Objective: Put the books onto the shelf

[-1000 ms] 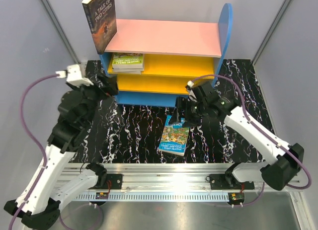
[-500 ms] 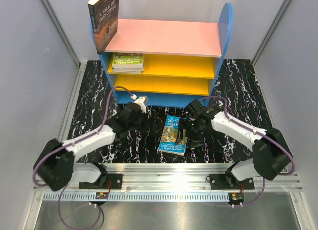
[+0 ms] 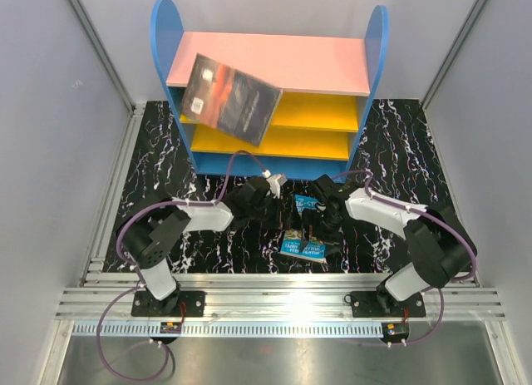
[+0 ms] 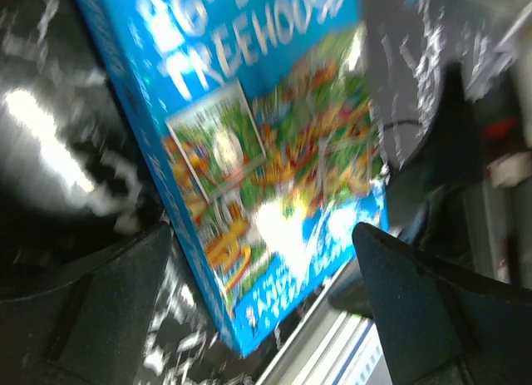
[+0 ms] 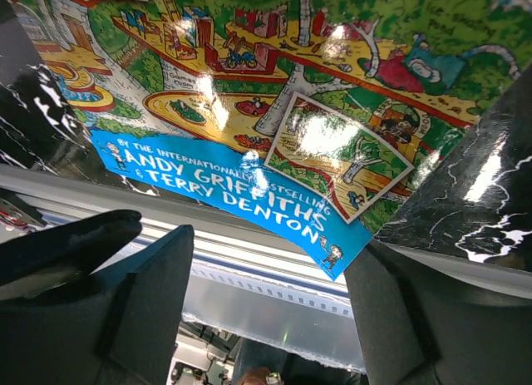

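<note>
The blue Treehouse book (image 3: 303,250) lies flat on the black marbled mat, in front of the shelf (image 3: 274,62). My left gripper (image 3: 283,200) is low at its left edge and open; the left wrist view shows the book's (image 4: 274,152) cover ahead of the spread fingers (image 4: 108,293). My right gripper (image 3: 318,223) hovers over the book's right side, open too. Its wrist view shows the cover (image 5: 249,86) just beyond the gripper (image 5: 266,318), nothing clamped. A dark book (image 3: 231,98) is tilted in mid-air before the shelf's left half, held by nothing.
The mat (image 3: 399,144) is bounded by grey walls left and right. An aluminium rail (image 3: 283,298) carrying both arm bases runs along the near edge, close in front of the blue book. The shelf's blue side panels (image 3: 378,44) rise above its pink top board.
The dark book has tipped off the shelf's top left corner and now tumbles in front of the boards. Both arms have dropped to the blue book, the left swinging down from the shelf.
</note>
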Robot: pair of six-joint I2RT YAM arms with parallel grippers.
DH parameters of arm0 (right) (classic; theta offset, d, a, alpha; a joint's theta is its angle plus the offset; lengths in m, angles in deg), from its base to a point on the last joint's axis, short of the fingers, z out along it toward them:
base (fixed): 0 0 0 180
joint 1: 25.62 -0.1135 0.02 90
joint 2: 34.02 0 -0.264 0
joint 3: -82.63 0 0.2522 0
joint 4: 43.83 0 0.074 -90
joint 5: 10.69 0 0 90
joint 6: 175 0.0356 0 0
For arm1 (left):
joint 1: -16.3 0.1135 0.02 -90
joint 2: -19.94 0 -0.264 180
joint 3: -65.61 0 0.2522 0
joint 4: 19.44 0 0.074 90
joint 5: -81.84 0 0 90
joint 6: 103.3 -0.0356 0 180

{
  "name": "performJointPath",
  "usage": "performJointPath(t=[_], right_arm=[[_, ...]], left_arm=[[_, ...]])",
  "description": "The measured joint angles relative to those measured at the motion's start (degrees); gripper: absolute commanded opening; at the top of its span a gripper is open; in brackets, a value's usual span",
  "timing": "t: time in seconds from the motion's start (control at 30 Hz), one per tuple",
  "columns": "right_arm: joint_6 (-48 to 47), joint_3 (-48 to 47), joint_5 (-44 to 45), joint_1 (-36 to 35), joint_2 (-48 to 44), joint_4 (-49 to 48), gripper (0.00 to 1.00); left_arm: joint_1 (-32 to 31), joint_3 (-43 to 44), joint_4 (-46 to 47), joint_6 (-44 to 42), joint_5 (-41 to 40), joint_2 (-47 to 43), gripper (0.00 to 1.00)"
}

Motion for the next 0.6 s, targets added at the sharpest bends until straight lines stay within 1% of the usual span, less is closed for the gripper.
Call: performJointPath(t=[0.17, 0.23, 0.3, 0.33, 0.4, 0.43, 0.47, 0.53, 0.57, 0.6], right_arm=[[-0.3, 0.0, -0.9, 0.7, 0.7, 1.0, 0.76], [-0.4, 0.1, -1.1, 0.9, 1.0, 1.8, 0.73], [-0.6, 0.4, -1.2, 1.0, 1.0, 1.7, 0.64], [-0.6, 0.7, -1.1, 1.0, 1.0, 1.7, 0.56], [-0.5, 1.3, -1.7, 1.1, 1.2, 2.0, 0.45], [-0.3, 1.7, -2.1, 1.1, 1.4, 2.1, 0.38], [-0.3, 2.1, -2.7, 1.1, 1.4, 2.1, 0.35], [0.1, 3.0, -3.7, 1.1, 1.4, 2.1, 0.27], [0.2, 3.3, -4.2, 1.2, 1.4, 2.1, 0.21], [0.4, 3.6, -4.8, 1.2, 1.6, 2.1, 0.17]], left_arm=[[0.0, 1.2, 2.2, 1.2, 0.7, 2.3, 0.99], [0.0, 1.4, 3.0, 2.8, 1.1, 3.0, 0.99], [0.0, 1.4, 3.3, 3.4, 1.5, 3.2, 0.99], [0.0, 1.5, 3.7, 3.9, 1.6, 3.2, 0.99], [-0.1, 2.0, 4.3, 4.4, 1.7, 3.8, 0.99], [-0.3, 2.3, 4.7, 4.6, 1.7, 4.3, 0.99], [-0.5, 2.6, 5.0, 4.6, 1.7, 4.6, 0.99], [-0.9, 3.0, 5.8, 4.7, 1.7, 5.2, 0.95], [-1.1, 3.1, 6.4, 4.9, 1.9, 5.6, 0.92], [-1.4, 3.5, 7.0, 5.0, 2.1, 6.2, 0.9]])
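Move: The left hand, wide open at the left edge of the 26-Storey Treehouse book, has the book's middle about 6 cm to its right, level fore and aft and some 2 cm lower. From the right hand, at the near right corner, the middle lies some 6 cm ahead, 4 cm left and 2 cm below. The shelf's middle stands roughly 22 cm ahead of the left hand, 4 cm left. Right fingers close at the book's near-right corner, drawing back 3 cm; open left hand shifts right 3 cm. ##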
